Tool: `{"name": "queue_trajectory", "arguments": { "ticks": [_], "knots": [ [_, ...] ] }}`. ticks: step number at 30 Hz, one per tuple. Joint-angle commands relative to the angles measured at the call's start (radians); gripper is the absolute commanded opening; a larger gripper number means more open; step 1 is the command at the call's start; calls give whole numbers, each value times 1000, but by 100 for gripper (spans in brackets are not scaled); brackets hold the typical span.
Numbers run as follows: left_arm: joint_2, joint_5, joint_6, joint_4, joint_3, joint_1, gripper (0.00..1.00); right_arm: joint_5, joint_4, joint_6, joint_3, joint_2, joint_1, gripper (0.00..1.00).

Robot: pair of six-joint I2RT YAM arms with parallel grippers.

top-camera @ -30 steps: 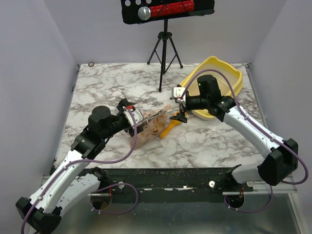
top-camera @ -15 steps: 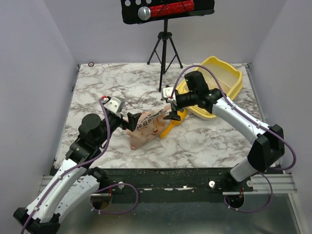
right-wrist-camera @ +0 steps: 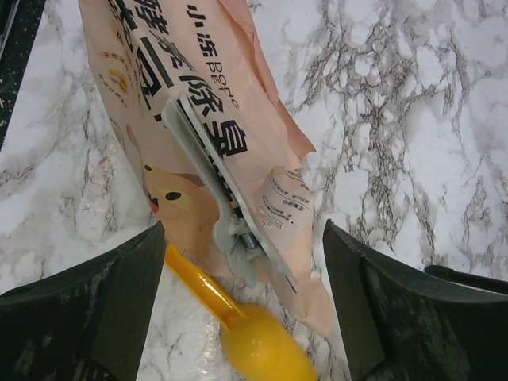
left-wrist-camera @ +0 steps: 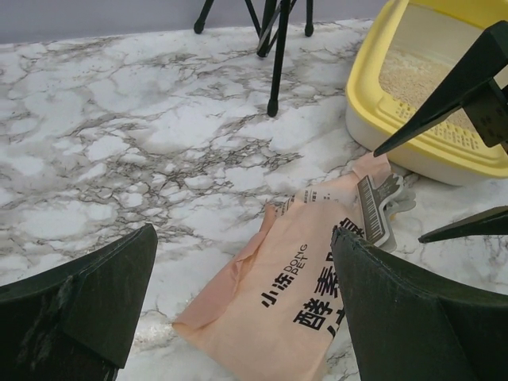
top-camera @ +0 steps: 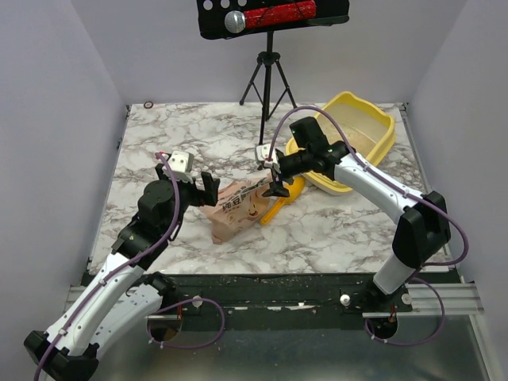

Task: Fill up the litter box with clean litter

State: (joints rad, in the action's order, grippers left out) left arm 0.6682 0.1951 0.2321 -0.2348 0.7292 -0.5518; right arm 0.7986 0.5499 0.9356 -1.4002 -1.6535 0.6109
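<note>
The yellow litter box (top-camera: 386, 127) stands at the back right, and a thin layer of clean litter (left-wrist-camera: 411, 78) shows on its floor. A tan paper bag (top-camera: 236, 209) lies flat mid-table, its top held shut by a grey clip (right-wrist-camera: 225, 200). A yellow-orange scoop (right-wrist-camera: 258, 337) lies just beside the clip end. My left gripper (top-camera: 203, 188) hovers open at the bag's left end (left-wrist-camera: 290, 313), holding nothing. My right gripper (top-camera: 276, 183) hangs open above the clip, its fingers (right-wrist-camera: 107, 294) either side of it and apart from it.
A black tripod (top-camera: 268, 86) stands at the back centre, one leg (left-wrist-camera: 278, 55) close behind the bag. The marble table (top-camera: 182, 143) has walls on three sides. The litter box rim (left-wrist-camera: 373, 111) is right behind the right gripper.
My left gripper has drawn back to the left. My right gripper has moved a little left and down above the bag's clip.
</note>
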Motion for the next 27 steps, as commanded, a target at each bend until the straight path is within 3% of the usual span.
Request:
{"name": "queue_trajectory", "arguments": {
  "ticks": [1,7,9,15,23,27],
  "knots": [
    [2,61,35,-29,30,3,99,21,21,2,-48,-41,9,85],
    [5,66,10,-28,27,9,99,-19,51,5,-56,-71,9,75],
    [7,66,7,-28,26,12,99,-22,51,3,-52,-68,9,67],
    [5,63,4,-34,22,19,99,-47,50,-6,-46,-49,9,1],
    [-8,76,15,-40,21,26,99,-150,-51,-76,55,98,9,0],
    [-21,72,22,-37,19,26,99,-319,-140,-191,122,214,9,0]
  ]
}}
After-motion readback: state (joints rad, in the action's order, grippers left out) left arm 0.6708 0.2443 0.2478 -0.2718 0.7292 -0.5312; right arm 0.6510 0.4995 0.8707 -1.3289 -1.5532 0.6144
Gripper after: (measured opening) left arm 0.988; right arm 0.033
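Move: The right hand, fingers pointing left and down, has the metal clip on the bag's mouth just in front of its tips: about 2 cm left, 3 below, level fore and aft. From the same hand, the bag's body lies some 11 cm left, 4 back and 8 below; the orange scoop about 5 cm right, hardly ahead or back, 13 below; the litter box roughly 26 cm right, 20 ahead, 9 below. From the left hand, the clip is some 16 cm right, level fore and aft, 9 lower. Down about 2 cm with a slight forward drift, the right hand brings its wide-open fingers around the clip's handles, then closes fully, pinching the handles together to spread the jaws. Holding the clip, it rises some 3 cm and draws off to the right, away from the bag's mouth, turning a little clockwise. ##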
